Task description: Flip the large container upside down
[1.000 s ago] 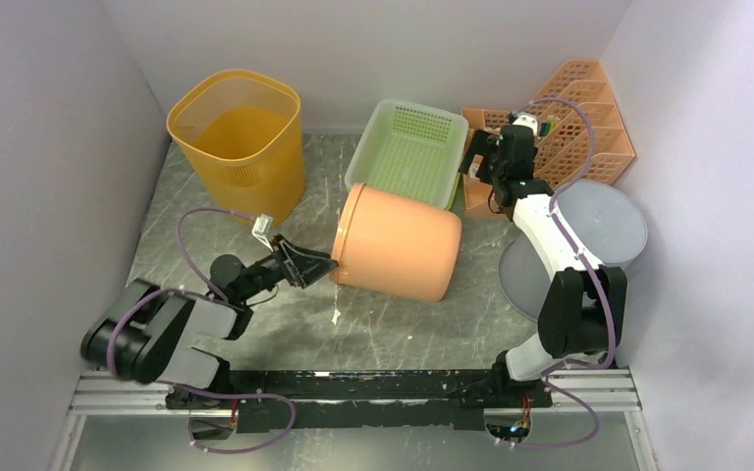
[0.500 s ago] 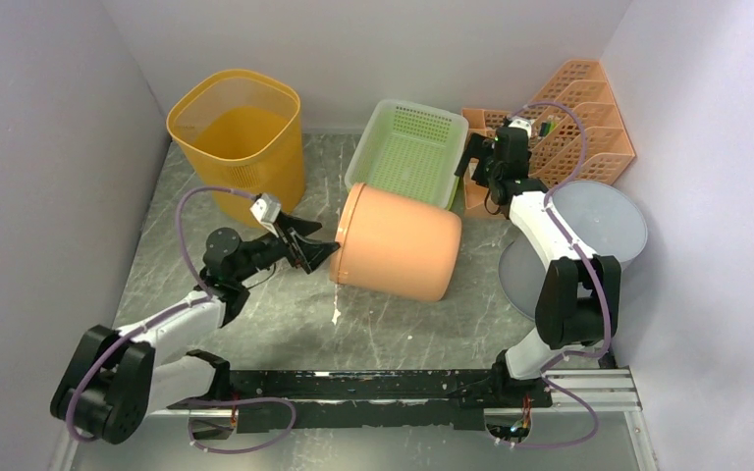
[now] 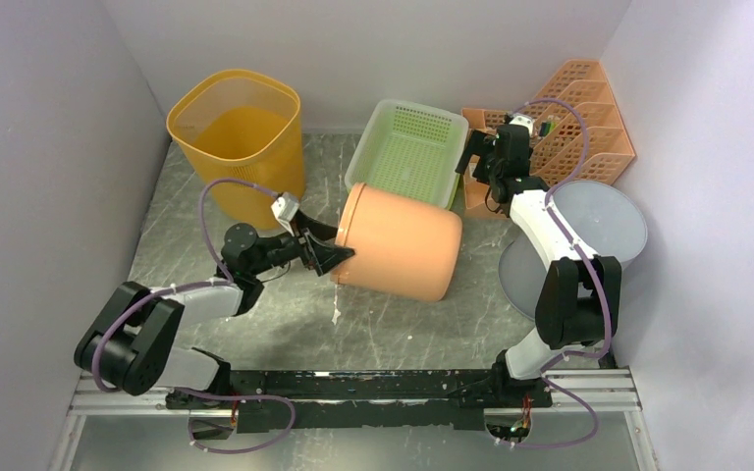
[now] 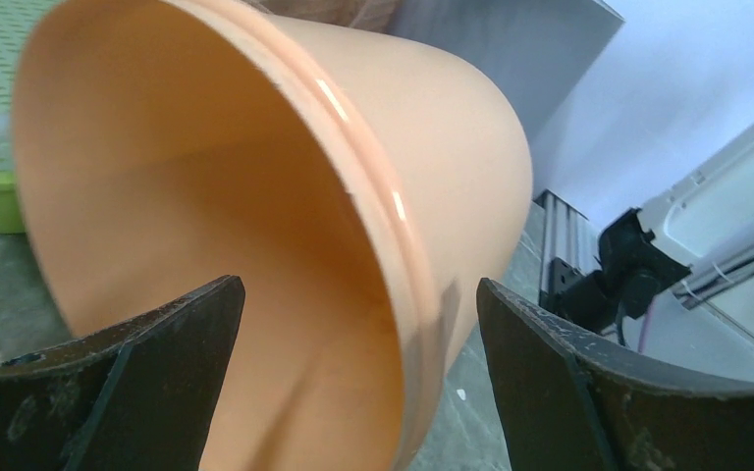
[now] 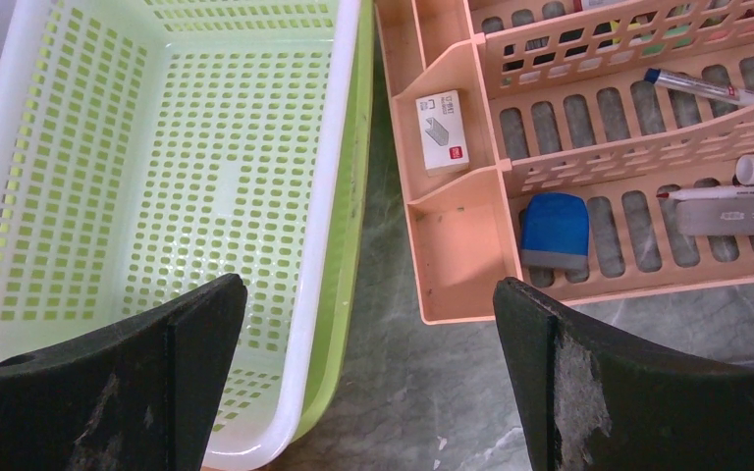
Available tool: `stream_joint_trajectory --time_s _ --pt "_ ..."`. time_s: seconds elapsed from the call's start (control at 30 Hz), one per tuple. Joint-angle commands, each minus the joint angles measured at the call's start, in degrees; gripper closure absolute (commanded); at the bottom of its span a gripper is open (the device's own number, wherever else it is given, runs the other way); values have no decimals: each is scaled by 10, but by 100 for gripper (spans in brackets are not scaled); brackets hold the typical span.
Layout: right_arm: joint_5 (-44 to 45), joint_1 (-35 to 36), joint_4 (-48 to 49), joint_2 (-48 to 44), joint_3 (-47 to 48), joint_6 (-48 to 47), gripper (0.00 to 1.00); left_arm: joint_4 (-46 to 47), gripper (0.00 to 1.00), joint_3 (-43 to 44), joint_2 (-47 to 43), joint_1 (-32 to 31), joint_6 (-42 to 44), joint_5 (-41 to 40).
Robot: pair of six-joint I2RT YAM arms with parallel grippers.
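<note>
The large container (image 3: 398,243) is a peach-orange bucket lying on its side mid-table, with its mouth facing left. My left gripper (image 3: 339,257) is open at that mouth. In the left wrist view the container (image 4: 255,196) fills the frame. Its rim runs down between the spread fingers of the left gripper (image 4: 358,294), one finger before the hollow and one outside the wall. I see no contact. My right gripper (image 3: 471,157) is open and empty at the back. In the right wrist view the right gripper (image 5: 368,289) hangs over the bare strip between the green basket and the organizer.
A yellow bin (image 3: 241,132) stands at the back left. The green basket (image 3: 407,147) sits right behind the container, touching or nearly so. A peach desk organizer (image 3: 574,118) with pens and an eraser is at the back right. A tall grey round bin stands right.
My left arm has swung forward and right, bringing its open fingers from beside the container's mouth to its rim. The container and right arm have hardly moved.
</note>
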Motion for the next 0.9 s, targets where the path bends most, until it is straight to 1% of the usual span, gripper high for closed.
stream_joint_trajectory --time_s 0.0,0.03,0.07,0.1,0.23,0.3,0.33,0.37,0.5,0.53,0.6,0.73,0.8,0.87 --pt "5 -3 10 4 3 -4 0 59 0 25 28 -33 2 30" --pt "6 -3 10 4 3 -5 0 60 2 29 35 -40 4 29" --pt "7 -4 9 4 3 -5 0 61 5 32 43 -45 6 27" --pt "9 -3 8 3 3 -6 0 60 11 37 50 -48 4 26" --pt "17 -4 5 1 4 -12 0 66 42 38 64 -52 -16 26" --pt "22 -4 5 1 3 -13 0 48 75 43 62 -52 -22 30" --pt "22 -4 5 2 3 -13 0 40 88 43 60 -54 -24 30" --pt "22 -5 6 2 3 -13 0 32 93 42 57 -55 -25 30" --pt "28 -4 7 4 5 -12 0 -32 93 47 40 -63 -21 32" --pt "28 -5 7 4 6 -12 0 -23 93 42 33 -67 -31 31" --pt "29 -5 9 2 7 -11 0 48 93 25 28 -68 -90 42" --pt "32 -5 9 4 10 -11 0 281 93 1 50 -95 -261 45" --pt "36 -5 8 4 13 -13 0 361 93 0 68 -115 -327 21" --pt "42 -7 5 4 17 -14 0 424 93 6 98 -135 -365 8"
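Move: For the left hand, the middle of the orange container, lying on its side with its mouth towards the hand, is some 11 cm to the right, 4 cm ahead and 7 cm below. The yellow basket stands about 21 cm ahead and 17 cm left, the pale green tray roughly 26 cm ahead and 12 cm right. From the idle right hand, the container lies about 18 cm back and 20 cm left. Left fingers, wide open at first with the near rim of the mouth running between them, close and pinch that rim, one finger inside the container and one outside, as the hand works about 4 cm right and 3 cm back. Keeping the pinch, it then draws the rim back and up, some 3 cm and 2 cm, the fingertips swinging clockwise and tipping slightly upward. ##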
